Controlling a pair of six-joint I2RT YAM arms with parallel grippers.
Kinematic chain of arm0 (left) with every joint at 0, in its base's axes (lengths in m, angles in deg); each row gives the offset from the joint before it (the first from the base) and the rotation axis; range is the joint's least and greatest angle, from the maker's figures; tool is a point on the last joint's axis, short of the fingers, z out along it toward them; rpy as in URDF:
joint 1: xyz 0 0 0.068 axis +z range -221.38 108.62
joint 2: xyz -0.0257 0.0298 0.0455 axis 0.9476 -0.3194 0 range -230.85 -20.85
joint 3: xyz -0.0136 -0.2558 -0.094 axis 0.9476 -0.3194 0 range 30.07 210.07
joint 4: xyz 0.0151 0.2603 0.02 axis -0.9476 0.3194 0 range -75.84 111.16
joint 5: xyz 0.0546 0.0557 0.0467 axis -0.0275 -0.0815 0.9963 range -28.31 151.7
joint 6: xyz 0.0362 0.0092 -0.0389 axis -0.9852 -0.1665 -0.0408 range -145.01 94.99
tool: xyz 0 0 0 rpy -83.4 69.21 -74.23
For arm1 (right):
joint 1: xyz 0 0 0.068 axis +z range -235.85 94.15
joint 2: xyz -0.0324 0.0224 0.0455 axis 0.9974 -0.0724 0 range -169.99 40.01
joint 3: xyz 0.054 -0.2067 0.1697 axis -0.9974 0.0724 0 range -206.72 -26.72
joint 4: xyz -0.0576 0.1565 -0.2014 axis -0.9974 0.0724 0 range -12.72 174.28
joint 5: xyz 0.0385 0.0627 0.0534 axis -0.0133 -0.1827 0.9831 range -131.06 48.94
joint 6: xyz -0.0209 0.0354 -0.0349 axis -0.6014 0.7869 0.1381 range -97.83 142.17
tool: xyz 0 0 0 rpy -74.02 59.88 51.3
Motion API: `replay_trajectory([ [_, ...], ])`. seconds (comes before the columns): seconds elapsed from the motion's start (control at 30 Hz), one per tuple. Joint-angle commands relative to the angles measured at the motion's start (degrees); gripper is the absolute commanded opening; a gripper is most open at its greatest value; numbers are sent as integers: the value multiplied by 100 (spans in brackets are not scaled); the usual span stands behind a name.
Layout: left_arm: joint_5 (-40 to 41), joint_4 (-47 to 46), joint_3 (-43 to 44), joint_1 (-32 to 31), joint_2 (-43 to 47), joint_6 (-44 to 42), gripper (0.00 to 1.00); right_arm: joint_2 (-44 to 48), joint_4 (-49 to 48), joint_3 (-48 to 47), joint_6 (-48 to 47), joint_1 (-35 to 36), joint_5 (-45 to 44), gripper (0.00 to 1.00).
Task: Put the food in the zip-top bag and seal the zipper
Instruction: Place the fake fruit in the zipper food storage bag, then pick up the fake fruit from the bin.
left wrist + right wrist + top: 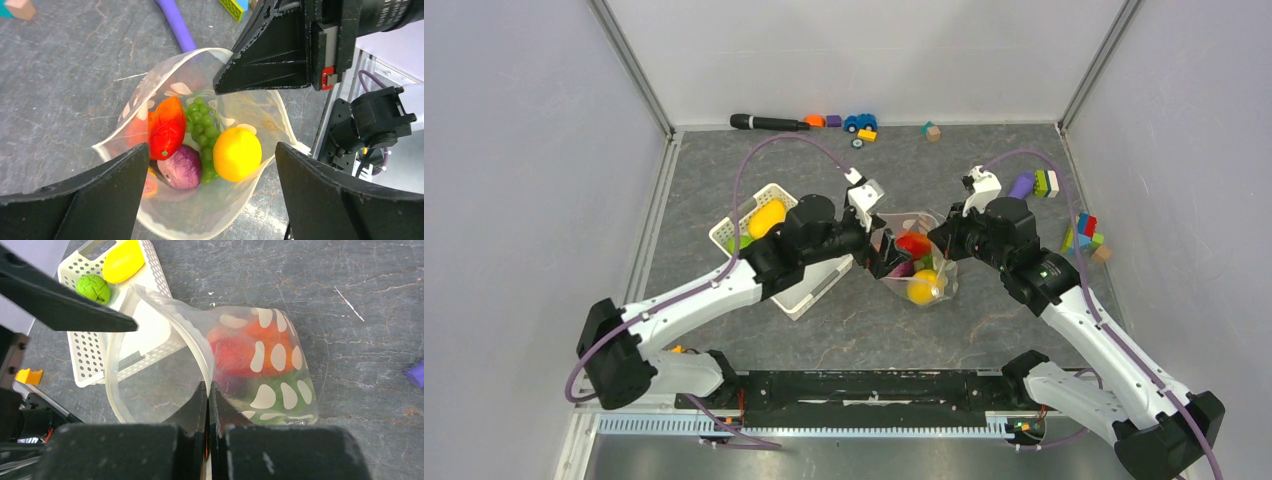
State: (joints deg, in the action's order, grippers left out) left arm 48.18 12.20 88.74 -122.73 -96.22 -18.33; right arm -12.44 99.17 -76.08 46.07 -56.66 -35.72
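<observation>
The clear zip-top bag stands open mid-table, its zipper parted in a wide loop. Inside lie a red chili, a purple onion, green grapes and a round yellow fruit. My left gripper hangs open over the bag's mouth with nothing between its fingers. My right gripper is shut on the bag's rim and holds it up. A yellow mango and a green pepper lie in the white basket to the left of the bag.
A purple rod-like object lies right of the bag, with coloured blocks beyond it. More blocks and a toy car sit along the back wall beside a black stick. Walls close in the sides.
</observation>
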Motion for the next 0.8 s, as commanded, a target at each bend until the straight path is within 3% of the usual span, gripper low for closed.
replay_trajectory([
  [0.0,630,15,-224,-19,555,114,100,142,-203,-22,-89,-10,-130,0],
  [0.2,2457,707,-339,149,899,418,100,208,-210,49,-139,-12,-175,0],
  [0.57,3342,1146,-580,1330,701,781,100,156,-151,76,-198,-10,-309,0],
  [0.77,4297,1305,-807,1805,416,749,100,149,-155,59,-297,-10,-413,0],
])
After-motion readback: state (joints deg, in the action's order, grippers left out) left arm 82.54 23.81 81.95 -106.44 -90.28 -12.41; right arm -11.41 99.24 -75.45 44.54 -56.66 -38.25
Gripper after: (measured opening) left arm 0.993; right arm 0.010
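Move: The yellow fruit in the white basket lies about 26 cm to the left hand's left, some 12 cm farther out and 18 cm below it. The green fruit is about 5 cm to the left of the yellow one and 6 cm nearer the base; the open bag, already filled with food, sits about 8 cm to the right of the left hand, nearly level with it in reach and 12 cm below. From the right hand, the yellow fruit is roughly 35 cm left, 10 cm ahead and 16 cm down. The yellow fruit and the basket are what the empty left hand heads back to: away from the bag it sweeps some 19 cm left and about 10 cm forward, rising a touch at first, then sinking. Its wrist swings some 50 degrees counter-clockwise, fingers staying wide open. The right hand keeps its pinch on the bag's rim, almost in place. ##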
